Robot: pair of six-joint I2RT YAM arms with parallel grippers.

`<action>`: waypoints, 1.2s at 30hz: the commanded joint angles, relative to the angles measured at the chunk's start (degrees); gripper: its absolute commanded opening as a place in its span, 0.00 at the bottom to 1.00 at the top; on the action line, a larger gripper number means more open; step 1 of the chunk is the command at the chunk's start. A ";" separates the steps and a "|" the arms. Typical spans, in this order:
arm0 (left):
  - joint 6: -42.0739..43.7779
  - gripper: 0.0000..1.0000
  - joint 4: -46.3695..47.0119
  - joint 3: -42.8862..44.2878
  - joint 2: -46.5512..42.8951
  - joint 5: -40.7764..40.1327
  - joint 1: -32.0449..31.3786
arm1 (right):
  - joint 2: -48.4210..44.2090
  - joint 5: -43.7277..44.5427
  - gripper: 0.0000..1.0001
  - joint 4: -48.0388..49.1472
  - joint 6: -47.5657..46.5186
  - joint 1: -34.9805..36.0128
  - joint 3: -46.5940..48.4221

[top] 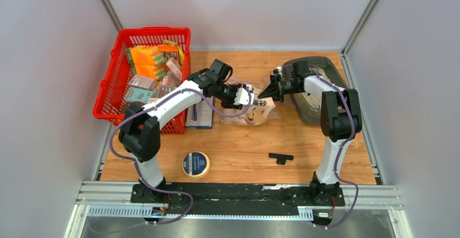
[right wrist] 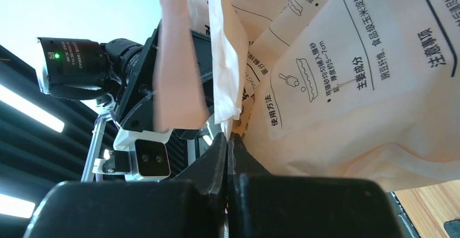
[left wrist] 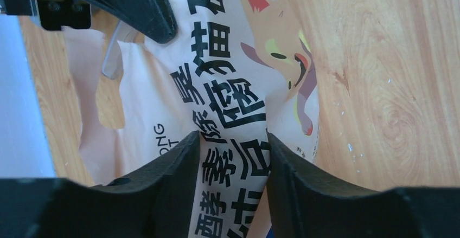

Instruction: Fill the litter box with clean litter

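A pale pink litter bag [top: 257,110] with a cartoon fox and black Chinese text hangs between my two grippers, over the wood at mid-table. My left gripper [top: 247,97] is closing on a fold of the bag's printed front [left wrist: 217,86]; the fold fills the gap between its fingers [left wrist: 232,137]. From the right, my right gripper [top: 266,93] is shut on the bag's thin top edge [right wrist: 228,137]. The dark grey litter box [top: 331,64] lies at the back right, partly under the right arm. The clean litter is hidden in the bag; a few pale specks [left wrist: 350,147] dot the wood.
A red mesh basket [top: 116,81] full of small boxes stands at the back left. A blue and white flat pack [top: 199,113] lies beside it. A tape roll [top: 196,163] and a black T-shaped piece [top: 281,157] lie on the near wood.
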 commanded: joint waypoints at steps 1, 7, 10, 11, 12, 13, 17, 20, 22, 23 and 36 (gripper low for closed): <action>-0.44 0.49 0.71 -0.15 -2.17 -3.81 0.00 | -0.88 -3.02 0.00 0.41 2.20 0.59 0.67; -7.30 0.21 6.87 -3.94 -6.39 -6.10 0.00 | -2.63 -1.36 0.00 -0.47 0.44 -0.72 0.93; -13.35 0.08 6.96 -3.15 -6.48 -7.24 0.00 | -3.95 1.72 0.01 -1.43 -3.86 -1.95 3.38; -15.21 0.05 7.05 -2.45 -6.57 -7.42 0.00 | -4.56 3.99 0.06 -2.39 -5.70 -2.48 4.44; -17.23 0.03 7.05 -2.27 -6.48 -7.68 0.08 | -5.44 5.32 0.18 -4.05 -13.90 -3.70 8.45; -21.17 0.00 7.14 -2.09 -6.31 -7.60 0.08 | -5.62 7.33 0.23 -7.64 -19.98 -4.32 11.62; -26.82 0.00 6.61 -1.91 -5.69 -6.37 0.17 | -6.76 18.66 0.41 -34.27 -59.55 -5.12 27.99; -30.34 0.00 7.31 -2.27 -5.25 -5.84 0.43 | -16.84 20.44 0.50 -27.33 -71.97 -4.77 20.21; -32.45 0.00 7.84 -2.18 -4.99 -5.22 0.52 | -22.03 21.93 0.55 -22.46 -80.10 -2.32 10.93; -32.98 0.00 8.45 -2.00 -4.99 -5.05 0.70 | -26.93 24.73 0.58 -20.61 -84.42 -1.00 8.52; -36.68 0.00 8.98 -0.51 -3.76 -3.64 1.23 | -30.77 34.33 0.71 3.65 -93.17 12.37 -8.82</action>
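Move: The folded top of the litter bag lies between the left hand's open fingers, about 1 cm below its hand point. From the right hand, which still holds the bag's upper edge, that folded top is some 2 cm back, 4 cm left and 3 cm below. The litter box lies about 23 cm to the right hand's right and 4 cm ahead, the black scraper roughly 20 cm back and 9 cm right, both some 16 cm below. Left hand pinches the bag top; right lets go, arcs about 10 cm up, back and down, tipping downward. ##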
